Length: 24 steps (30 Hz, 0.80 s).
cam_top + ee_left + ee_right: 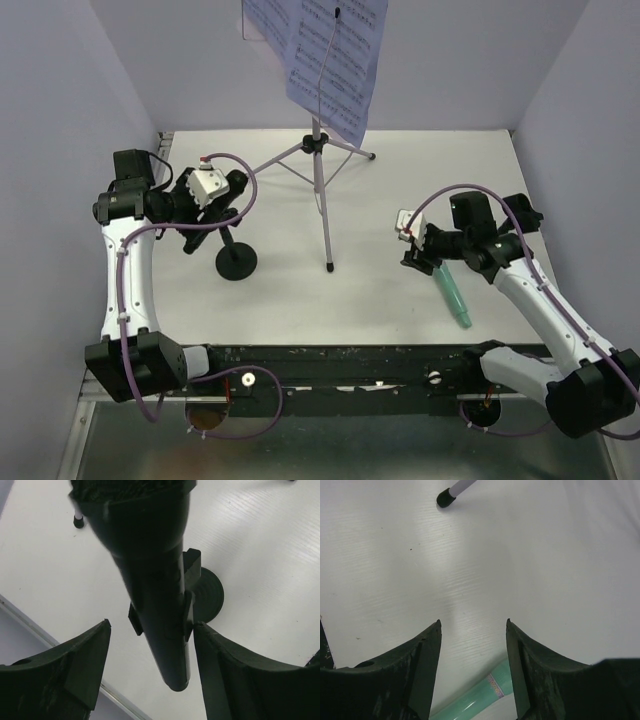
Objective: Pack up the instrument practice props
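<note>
A black round-based clip holder (236, 262) stands left of centre, its base (212, 592) on the white table. Its clip grips a dark tapered body (155, 590) that points down between my left gripper's (150, 625) open fingers, close against the right finger (225, 670). In the top view my left gripper (200, 238) sits just up-left of the holder. A teal microphone (455, 298) lies flat at right. My right gripper (418, 258) hovers open over its upper end, and the teal handle (485, 695) shows low between the fingers (425, 660). White sheet-music pages (330, 60) hang on the silver tripod pole (320, 190).
The tripod's legs spread across the table's back centre, with one black-capped foot (330, 267) between the arms, and a foot shows in each wrist view (445, 499) (78, 521). Lilac walls close in the left, back and right. A black rail (340, 360) runs along the near edge.
</note>
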Each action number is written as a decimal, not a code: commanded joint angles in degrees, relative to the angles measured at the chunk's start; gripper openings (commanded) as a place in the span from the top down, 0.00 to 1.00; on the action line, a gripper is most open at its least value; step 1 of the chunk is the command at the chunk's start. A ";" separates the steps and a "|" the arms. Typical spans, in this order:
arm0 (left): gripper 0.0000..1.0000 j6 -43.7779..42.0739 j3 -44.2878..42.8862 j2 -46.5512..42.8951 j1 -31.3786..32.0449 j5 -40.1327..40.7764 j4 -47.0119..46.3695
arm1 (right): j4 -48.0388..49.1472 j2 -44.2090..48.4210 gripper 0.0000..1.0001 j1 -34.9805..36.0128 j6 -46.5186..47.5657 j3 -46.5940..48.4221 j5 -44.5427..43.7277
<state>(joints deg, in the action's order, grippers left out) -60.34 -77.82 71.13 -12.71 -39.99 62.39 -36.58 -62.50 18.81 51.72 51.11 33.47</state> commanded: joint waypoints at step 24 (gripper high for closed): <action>1.00 -7.27 2.67 -6.88 4.00 -23.37 16.63 | 2.47 -7.81 0.36 11.07 -5.39 7.95 8.09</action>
<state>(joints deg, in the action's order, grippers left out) -71.13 -77.54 70.59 -11.60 -53.30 75.13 -36.36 -68.53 27.81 49.19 56.40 37.26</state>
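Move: Barely 2 cm ahead, 1 cm right and 1 cm below the left hand sits the clipped middle of the microphone handle. Its stand's base is about 22 cm below that hand, 1 cm ahead and 4 cm right. From the right hand the microphone lies roughly 38 cm left, 4 cm ahead and 7 cm higher; the music stand's near foot is 16 cm left, 3 cm ahead and 16 cm down, the green tube 12 cm right, 1 cm back and 15 cm down. Easing about 1.5 cm forward, the left fingers close on the microphone handle at the clip, then draw it back and to the right by some 7 cm, the wrist turning about 15 degrees clockwise. Meanwhile the empty, part-open right hand sweeps about 6 cm left towards the microphone, away from the green tube, drifting slightly back and turning counter-clockwise. ##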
